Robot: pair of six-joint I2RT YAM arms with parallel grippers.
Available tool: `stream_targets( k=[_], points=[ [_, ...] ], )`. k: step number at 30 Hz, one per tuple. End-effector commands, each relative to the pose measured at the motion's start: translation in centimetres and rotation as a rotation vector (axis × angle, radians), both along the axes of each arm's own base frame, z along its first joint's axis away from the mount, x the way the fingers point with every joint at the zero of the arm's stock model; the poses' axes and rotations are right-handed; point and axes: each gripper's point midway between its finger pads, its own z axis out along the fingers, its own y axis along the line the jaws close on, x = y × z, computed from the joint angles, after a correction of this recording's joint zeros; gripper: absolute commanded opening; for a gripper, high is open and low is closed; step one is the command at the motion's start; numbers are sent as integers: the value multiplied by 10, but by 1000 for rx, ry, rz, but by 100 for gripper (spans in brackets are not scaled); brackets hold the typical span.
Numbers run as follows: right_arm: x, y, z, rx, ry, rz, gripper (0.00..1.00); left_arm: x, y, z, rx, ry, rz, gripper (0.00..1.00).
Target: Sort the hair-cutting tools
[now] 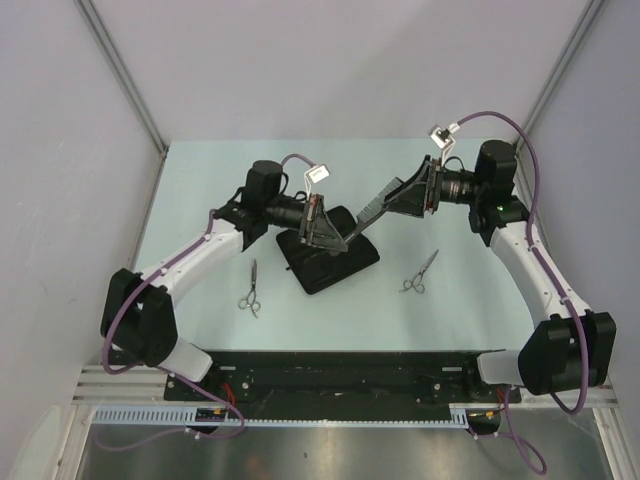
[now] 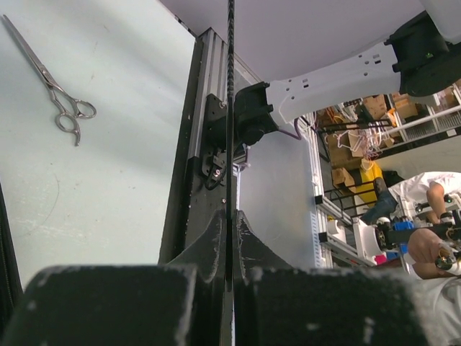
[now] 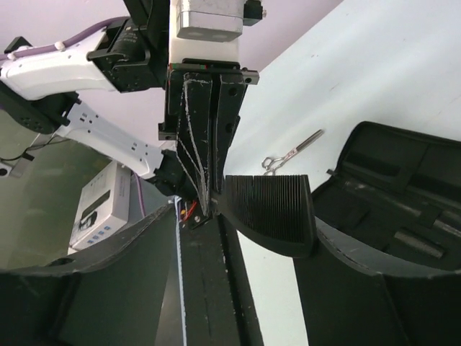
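My left gripper (image 1: pixel 322 232) is shut on one end of a black comb (image 1: pixel 352 230), held above the open black case (image 1: pixel 335 262). In the left wrist view the comb (image 2: pixel 230 108) shows edge-on, rising from between the closed fingers (image 2: pixel 248 241). My right gripper (image 1: pixel 372 213) faces it and is open. The comb's toothed end (image 3: pixel 270 213) lies between its spread fingers (image 3: pixel 346 267), close to the right one. One pair of silver scissors (image 1: pixel 250 290) lies left of the case. Another pair (image 1: pixel 420 272) lies to its right.
The case (image 3: pixel 392 194) lies open on the pale green table (image 1: pixel 200 200), with dark slots inside. A black rail (image 1: pixel 330 365) runs along the near edge between the arm bases. Grey walls stand at the left, right and back.
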Motion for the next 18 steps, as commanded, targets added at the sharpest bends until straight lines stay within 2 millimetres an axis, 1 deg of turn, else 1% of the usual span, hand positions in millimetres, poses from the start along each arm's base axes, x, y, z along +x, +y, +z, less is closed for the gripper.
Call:
stream_targets(
  k=[1,3,8,10,15,17,18],
  points=[
    [-2,4,12,-2,-59,40,65,-18,10,17,-52,-70,-61,1],
    [-2,6,7,-10,-39,37,64,-19,10,15,-51,-71,-62,0],
    [1,10,4,-13,-27,46,62,-26,13,15,-56,-74,-74,0],
    [4,11,2,-14,-16,49,59,-27,14,15,-56,-77,-75,0],
    [8,12,-2,-4,22,62,48,-28,15,16,-59,-105,-73,0],
    [11,13,0,1,-1,68,43,-28,15,16,-61,-104,-77,0],
    [10,13,1,4,1,75,42,-29,15,16,-62,-105,-80,0]
  ],
)
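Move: The comb, gripped by its handle in the left hand, has its toothed end reaching between the open right fingers. Its middle lies about 3 cm left, 1 cm back and 3 cm below the right hand, and about 5 cm right, 6 cm ahead and 4 cm above the left hand. From the right hand the open case lies some 11 cm left, 1 cm ahead and 30 cm below; the right scissors are 10 cm right, 5 cm back and 30 cm below. The comb stays gripped in the shut left fingers, drawn back about 1.5 cm and slightly left. Around its toothed end the right hand sinks about 2 cm, easing forward and left about 1 cm each, its fingers narrowing from about three quarters open to under half, with no grip on the comb yet. ##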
